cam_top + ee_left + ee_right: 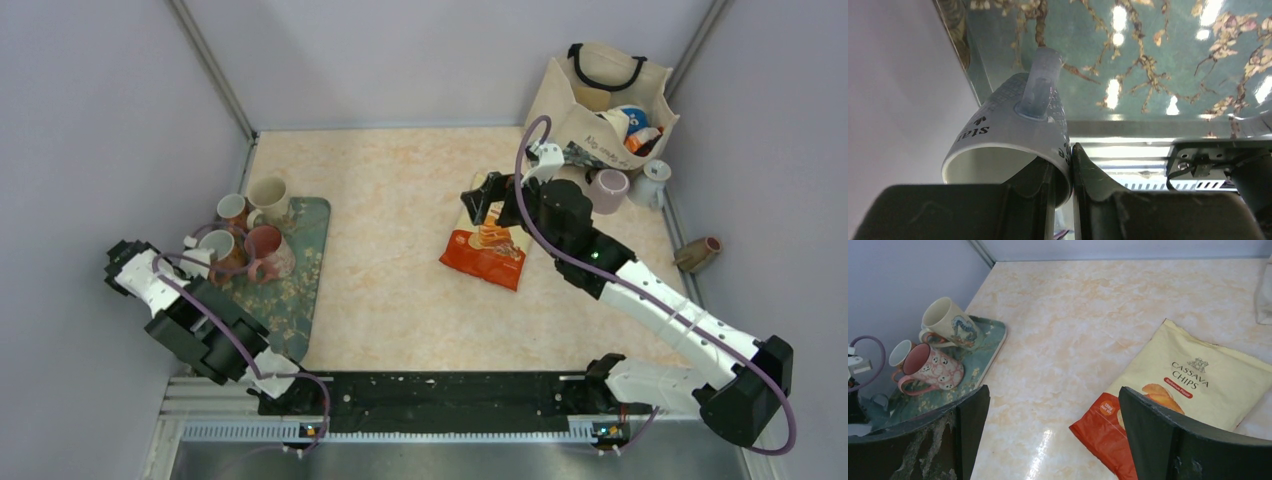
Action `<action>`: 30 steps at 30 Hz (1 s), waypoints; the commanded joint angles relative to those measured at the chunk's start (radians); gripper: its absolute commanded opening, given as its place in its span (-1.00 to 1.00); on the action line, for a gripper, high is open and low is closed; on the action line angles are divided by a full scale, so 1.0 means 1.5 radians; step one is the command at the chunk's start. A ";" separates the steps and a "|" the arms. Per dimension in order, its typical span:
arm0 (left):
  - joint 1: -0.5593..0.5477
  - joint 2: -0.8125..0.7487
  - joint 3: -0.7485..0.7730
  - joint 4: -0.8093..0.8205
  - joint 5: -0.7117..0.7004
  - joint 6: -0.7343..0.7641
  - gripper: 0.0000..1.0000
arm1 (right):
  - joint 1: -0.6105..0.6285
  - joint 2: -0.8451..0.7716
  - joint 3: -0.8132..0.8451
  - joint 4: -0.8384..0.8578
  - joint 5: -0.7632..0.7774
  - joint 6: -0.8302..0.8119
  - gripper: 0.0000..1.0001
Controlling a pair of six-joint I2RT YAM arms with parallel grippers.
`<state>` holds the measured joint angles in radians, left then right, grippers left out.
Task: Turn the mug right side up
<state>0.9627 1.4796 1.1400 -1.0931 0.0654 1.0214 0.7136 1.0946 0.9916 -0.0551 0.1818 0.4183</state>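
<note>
A pale mug (1008, 125) with black lettering and a bluish handle is tipped so its mouth faces the left wrist camera, above the left edge of the teal floral tray (1158, 45). My left gripper (1071, 152) is shut on the mug's wall, one finger inside the rim and one outside. In the top view the left gripper (196, 262) sits at the tray's left edge beside the other mugs, and the held mug is mostly hidden there. My right gripper (481, 200) (1053, 405) hangs open over the table by the chips bag, holding nothing.
The tray (300, 285) holds a cream mug (268, 195), a pink mug (268, 252) and two small brown ones. A chips bag (490, 245) lies mid-table. At the back right stand a tote bag (600, 100) and a lavender mug (607, 190); a brown cup (700, 253) lies on its side.
</note>
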 commanded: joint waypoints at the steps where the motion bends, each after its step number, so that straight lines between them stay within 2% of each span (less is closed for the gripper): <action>1: 0.006 0.022 0.004 0.045 0.064 0.010 -1.00 | 0.007 -0.006 0.036 -0.020 0.038 -0.034 0.98; 6: 0.006 0.064 0.000 0.056 0.058 0.013 -1.00 | 0.006 0.009 0.053 -0.057 0.058 -0.051 0.98; 7: 0.006 0.068 -0.002 0.059 0.054 0.013 -0.91 | 0.006 0.009 0.053 -0.058 0.061 -0.052 0.98; 10: 0.006 0.062 -0.008 0.056 0.055 0.022 -0.40 | 0.006 0.011 0.053 -0.067 0.076 -0.061 0.98; 11: 0.006 0.057 -0.007 0.051 0.063 0.026 -0.31 | 0.005 0.014 0.056 -0.074 0.088 -0.064 0.98; 13: 0.006 0.042 0.002 0.041 0.075 0.030 -0.27 | 0.000 0.021 0.065 -0.095 0.115 -0.072 0.98; 17: 0.006 0.022 0.036 0.001 0.088 0.044 -0.07 | -0.023 0.045 0.088 -0.155 0.202 -0.086 0.98; 20: 0.006 0.017 0.084 -0.066 0.117 0.054 0.00 | -0.106 0.056 0.075 -0.180 0.219 -0.093 0.98; 25: 0.004 -0.007 0.141 -0.155 0.182 0.077 0.19 | -0.304 0.085 0.016 -0.143 0.149 -0.118 0.98; 30: -0.005 -0.025 0.185 -0.207 0.214 0.067 0.23 | -0.443 0.188 0.034 -0.098 0.100 -0.157 0.97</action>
<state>0.9642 1.4860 1.3518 -1.2823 0.2993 1.1042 0.1558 1.2781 1.0225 -0.2691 0.3893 0.2474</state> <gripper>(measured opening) 0.611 0.988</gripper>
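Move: The left hand grips the grey-blue mug upright by its rim, over the tray's near left corner: mug middle about 3 cm left, 1 ahead and 3 below. The orange-bottomed mug is some 17 cm straight ahead, the pink one 17 ahead, 11 right, both 6 lower. From the empty right hand, the upside-down lavender mug lies about 19 cm ahead, 26 right, 25 down; the chips bag 11 ahead, 3 left, 29 down. Left lowers the mug about 3 cm, opens, rises 8; the open right swings some 25 right towards the lavender mug. ##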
